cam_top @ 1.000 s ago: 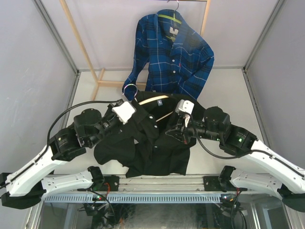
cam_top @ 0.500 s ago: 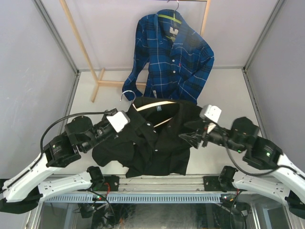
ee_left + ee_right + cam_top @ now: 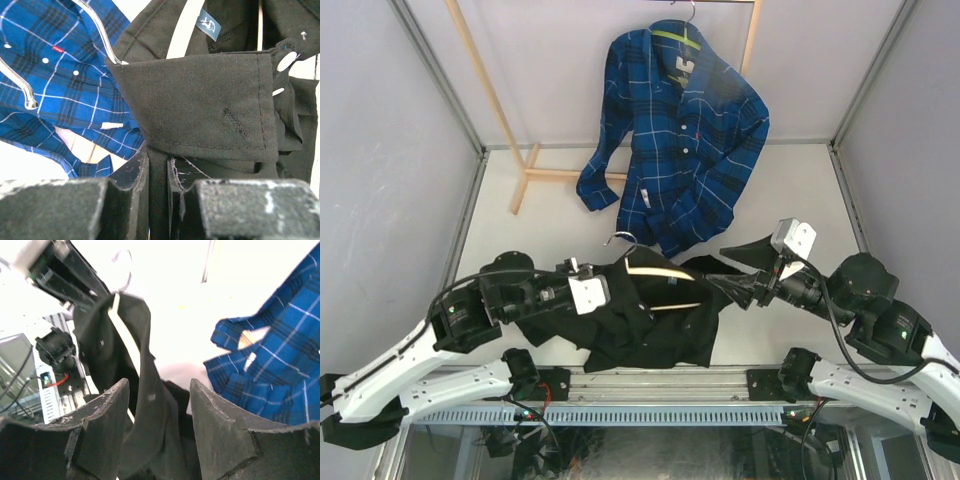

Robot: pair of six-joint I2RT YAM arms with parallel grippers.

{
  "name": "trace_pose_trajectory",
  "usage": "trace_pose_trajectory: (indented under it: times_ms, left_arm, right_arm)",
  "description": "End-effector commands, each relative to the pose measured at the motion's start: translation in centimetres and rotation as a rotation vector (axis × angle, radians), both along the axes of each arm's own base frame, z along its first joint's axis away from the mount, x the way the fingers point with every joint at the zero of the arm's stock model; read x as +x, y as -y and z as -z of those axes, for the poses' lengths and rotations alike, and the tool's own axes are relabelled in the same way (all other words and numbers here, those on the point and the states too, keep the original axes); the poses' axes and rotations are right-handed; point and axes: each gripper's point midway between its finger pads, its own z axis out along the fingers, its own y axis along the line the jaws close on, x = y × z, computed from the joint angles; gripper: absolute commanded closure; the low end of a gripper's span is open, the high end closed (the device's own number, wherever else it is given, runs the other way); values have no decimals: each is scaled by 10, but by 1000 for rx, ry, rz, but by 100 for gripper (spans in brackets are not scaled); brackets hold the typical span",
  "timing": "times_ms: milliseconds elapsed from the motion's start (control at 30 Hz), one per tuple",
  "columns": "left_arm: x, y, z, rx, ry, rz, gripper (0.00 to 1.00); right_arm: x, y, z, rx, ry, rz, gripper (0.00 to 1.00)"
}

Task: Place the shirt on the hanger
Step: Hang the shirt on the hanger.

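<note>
The black shirt (image 3: 650,320) hangs from my left gripper above the table near the front, draped over the cream wooden hanger (image 3: 655,270), whose silver hook (image 3: 620,238) points toward the back. My left gripper (image 3: 610,292) is shut on the shirt's collar edge (image 3: 200,105); the cloth is pinched between the fingers (image 3: 135,175). The hanger arm (image 3: 182,30) and hook (image 3: 100,32) show just beyond. My right gripper (image 3: 735,268) stands open at the shirt's right side. In the right wrist view a loose fold of the shirt (image 3: 150,405) hangs between the spread fingers (image 3: 215,410), unpinched.
A blue plaid shirt (image 3: 675,120) hangs from a wooden rack (image 3: 485,95) at the back, its hem reaching close to the black shirt. Grey enclosure walls stand on both sides. A metal rail (image 3: 650,412) runs along the front edge.
The right gripper opened, let go of the black shirt and drew back to the right. The left arm carried the collar and hanger nearer and to the right.
</note>
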Motion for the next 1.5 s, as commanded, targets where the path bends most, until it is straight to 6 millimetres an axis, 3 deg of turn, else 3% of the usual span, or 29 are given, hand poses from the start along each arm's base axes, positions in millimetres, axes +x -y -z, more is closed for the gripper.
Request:
trace_pose_trajectory:
  times_ms: [0, 167, 333, 467, 800, 1133, 1467]
  left_arm:
    - [-5, 12, -18, -58, 123, 92, 100]
    - [-1, 13, -4, 34, 223, 129, 100]
    - [6, 12, -8, 32, 284, 106, 100]
    - [9, 13, -8, 36, 297, 97, 100]
    - [8, 18, -7, 39, 294, 119, 100]
    - [7, 20, -5, 39, 286, 128, 100]
    - [8, 21, -3, 31, 264, 117, 100]
  right_arm:
    - [-8, -23, -47, 152, 56, -104, 49]
    - [-1, -52, -59, 224, -11, -156, 49]
    - [11, -77, -56, 240, -135, -220, 48]
    - [7, -87, -59, 258, -160, -309, 47]
    - [10, -110, -44, 216, -180, -388, 50]
    - [26, -125, -32, 207, -211, -364, 65]
    - [21, -135, -29, 200, -208, -420, 92]
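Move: The hanger's metal hook stands roughly 14 cm left of the open right hand, 4 cm farther out and 1 cm higher; it is 4 cm ahead of the left hand, 3 cm to its right and 3 cm above. From the right hand, the black shirt's near shoulder is level ahead, 3 cm left and 3 cm lower, the hanger's curved bar 9 cm left and 1 cm lower, and the blue shirt's hem some 8 cm ahead, 6 cm left and 10 cm lower. The open right hand leaves the black shirt's shoulder and sweeps about 13 cm left and slightly forward, rising a little before coming back down, turning some 20 degrees counter-clockwise towards the hook, and its fingers close around the hook's shank while still easing left. The left hand keeps its pinch on the black shirt near the hanger's neck, sinking about 2 cm and drifting slightly right as the wrist tilts, then holds nearly steady to present the hook. ##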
